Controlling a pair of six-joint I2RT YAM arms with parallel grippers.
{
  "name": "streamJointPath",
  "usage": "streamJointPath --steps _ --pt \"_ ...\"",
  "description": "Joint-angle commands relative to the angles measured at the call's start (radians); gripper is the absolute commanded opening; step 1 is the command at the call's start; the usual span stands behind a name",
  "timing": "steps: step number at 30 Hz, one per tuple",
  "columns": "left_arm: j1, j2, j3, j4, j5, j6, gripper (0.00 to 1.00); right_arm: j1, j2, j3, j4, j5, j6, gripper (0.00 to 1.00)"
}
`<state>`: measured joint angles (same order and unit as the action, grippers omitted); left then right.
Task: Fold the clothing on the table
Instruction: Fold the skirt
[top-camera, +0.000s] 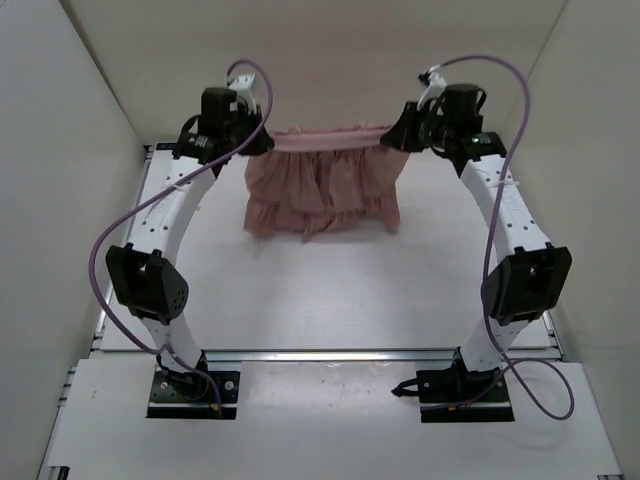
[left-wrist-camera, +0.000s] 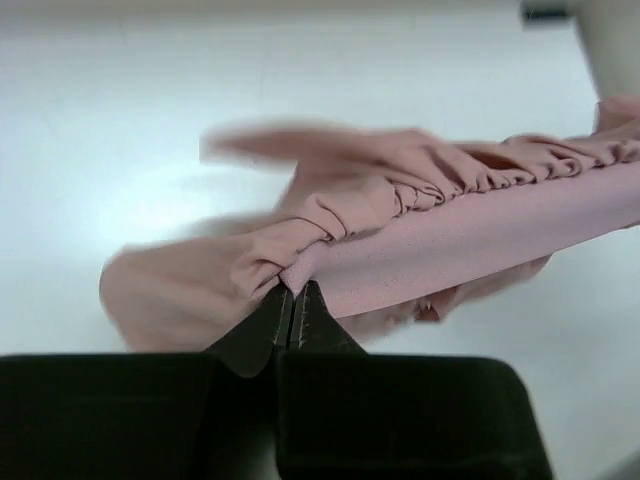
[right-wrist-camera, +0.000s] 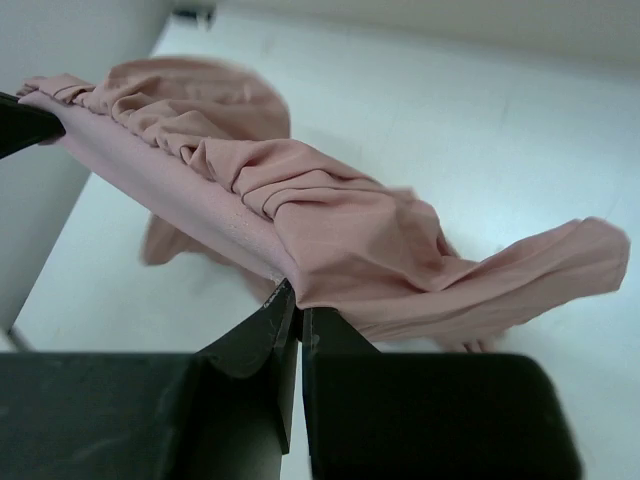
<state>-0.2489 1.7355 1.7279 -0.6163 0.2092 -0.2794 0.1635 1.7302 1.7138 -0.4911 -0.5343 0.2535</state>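
Observation:
The dusty-pink clothing (top-camera: 322, 190) hangs over the far part of the table (top-camera: 330, 290), its gathered band stretched taut between both grippers. My left gripper (top-camera: 262, 140) is shut on the band's left end; in the left wrist view its black fingertips (left-wrist-camera: 292, 298) pinch the band corner of the clothing (left-wrist-camera: 470, 235). My right gripper (top-camera: 392, 135) is shut on the band's right end; the right wrist view has the gripper (right-wrist-camera: 297, 300) nipping the clothing (right-wrist-camera: 330, 230) at the band. The pleated lower part drapes down, its hem near the tabletop.
White walls (top-camera: 60, 150) close in the table on the left, right and back. A metal rail (top-camera: 330, 354) runs across the near edge between the arm bases. Purple cables (top-camera: 110, 250) loop beside each arm.

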Motion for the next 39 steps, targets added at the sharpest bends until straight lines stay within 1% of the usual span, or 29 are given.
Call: streamJointPath --steps 1,2,3,5,6,7,8,10,11,13,14,15,16,17,20,22,24,26,27,28,29,32,34,35,39 --pt "-0.039 -0.025 0.289 -0.094 -0.278 0.164 0.0 -0.03 -0.079 0.199 -0.015 0.181 -0.1 0.0" --pt "-0.043 -0.046 0.292 -0.082 -0.289 0.173 0.0 -0.016 -0.112 0.195 0.0 0.203 -0.103 0.0" --pt "-0.046 -0.059 0.256 -0.076 -0.28 0.178 0.0 0.005 -0.13 0.163 0.015 0.247 -0.124 0.0" --pt "-0.038 -0.157 0.156 -0.011 -0.264 0.171 0.0 0.014 -0.213 0.065 0.048 0.298 -0.137 0.0" --pt "-0.039 -0.218 0.053 0.03 -0.264 0.174 0.0 0.01 -0.248 -0.019 0.068 0.295 -0.125 0.0" --pt "-0.049 -0.244 -0.056 0.045 -0.274 0.177 0.0 -0.001 -0.261 -0.107 0.071 0.266 -0.097 0.0" --pt "-0.061 -0.293 -0.101 0.056 -0.277 0.18 0.0 -0.016 -0.303 -0.156 0.083 0.249 -0.088 0.0" --pt "-0.082 -0.361 -0.267 0.037 -0.265 0.164 0.0 -0.015 -0.366 -0.337 0.076 0.206 -0.057 0.0" --pt "-0.095 -0.408 -0.309 0.033 -0.252 0.146 0.0 -0.004 -0.417 -0.388 0.06 0.229 -0.054 0.0" --pt "-0.133 -0.494 -0.497 0.018 -0.231 0.105 0.0 0.077 -0.489 -0.559 0.022 0.276 -0.028 0.0" --pt "-0.147 -0.555 -0.545 0.018 -0.216 0.068 0.0 0.088 -0.541 -0.606 -0.003 0.269 -0.016 0.0" --pt "-0.153 -0.608 -0.632 0.007 -0.185 0.054 0.0 0.117 -0.584 -0.696 -0.016 0.26 0.019 0.0" --pt "-0.161 -0.657 -0.715 -0.012 -0.162 -0.001 0.0 0.132 -0.627 -0.797 -0.027 0.241 0.054 0.0" --pt "-0.165 -0.674 -0.773 -0.02 -0.15 -0.007 0.0 0.146 -0.645 -0.872 -0.03 0.203 0.091 0.0" --pt "-0.17 -0.753 -0.884 -0.105 -0.105 -0.052 0.0 0.188 -0.73 -1.003 -0.063 0.152 0.176 0.0" --pt "-0.162 -0.803 -0.915 -0.183 -0.077 -0.075 0.0 0.206 -0.761 -1.023 -0.093 0.155 0.191 0.0" --pt "-0.144 -0.838 -0.953 -0.212 -0.056 -0.075 0.0 0.202 -0.765 -1.03 -0.096 0.142 0.184 0.0" --pt "-0.116 -0.843 -0.978 -0.221 -0.027 -0.09 0.0 0.124 -0.738 -1.028 -0.072 0.088 0.159 0.0" --pt "-0.093 -0.832 -0.991 -0.22 -0.008 -0.086 0.0 0.114 -0.706 -1.025 -0.061 0.05 0.144 0.0" --pt "-0.067 -0.814 -0.996 -0.208 0.018 -0.083 0.0 0.096 -0.672 -1.025 -0.038 0.036 0.136 0.0" --pt "-0.07 -0.777 -0.995 -0.195 0.019 -0.073 0.0 0.096 -0.64 -1.008 -0.018 0.033 0.126 0.0" --pt "-0.063 -0.685 -0.982 -0.152 0.01 -0.086 0.0 0.123 -0.543 -0.967 0.023 0.028 0.112 0.0" --pt "-0.064 -0.634 -0.97 -0.131 -0.005 -0.096 0.0 0.131 -0.485 -0.95 0.061 0.013 0.099 0.03" --pt "-0.052 -0.613 -0.967 -0.129 -0.007 -0.098 0.0 0.127 -0.434 -0.932 0.078 -0.001 0.093 0.03" --pt "-0.013 -0.542 -0.949 -0.128 0.012 -0.106 0.0 0.117 -0.331 -0.844 0.088 -0.015 0.069 0.04"
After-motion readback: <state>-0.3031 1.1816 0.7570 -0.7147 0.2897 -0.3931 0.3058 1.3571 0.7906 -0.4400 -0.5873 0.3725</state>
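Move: I hold the skirt's waistband stretched between my hands. Its hanging body is centred about 14 cm right of my left hand and as far left of my right, 6 cm back and 10 cm lower. The bare table I take it to is some 30 cm back and 24–27 cm down, 13 cm right of my left hand and 16 cm left of my right. The metal rail crosses about 41 cm straight back from each hand, at table height. Keeping the waistband pinched, I flick both hands up about 12 cm, then sweep them back towards my bases and down over the near table. My left hand ends roughly 25 cm back; my right swings as far back, then eases forward 4 cm as both sink again. The wrists tip up first, then down to finish some 30 degrees steeper. ##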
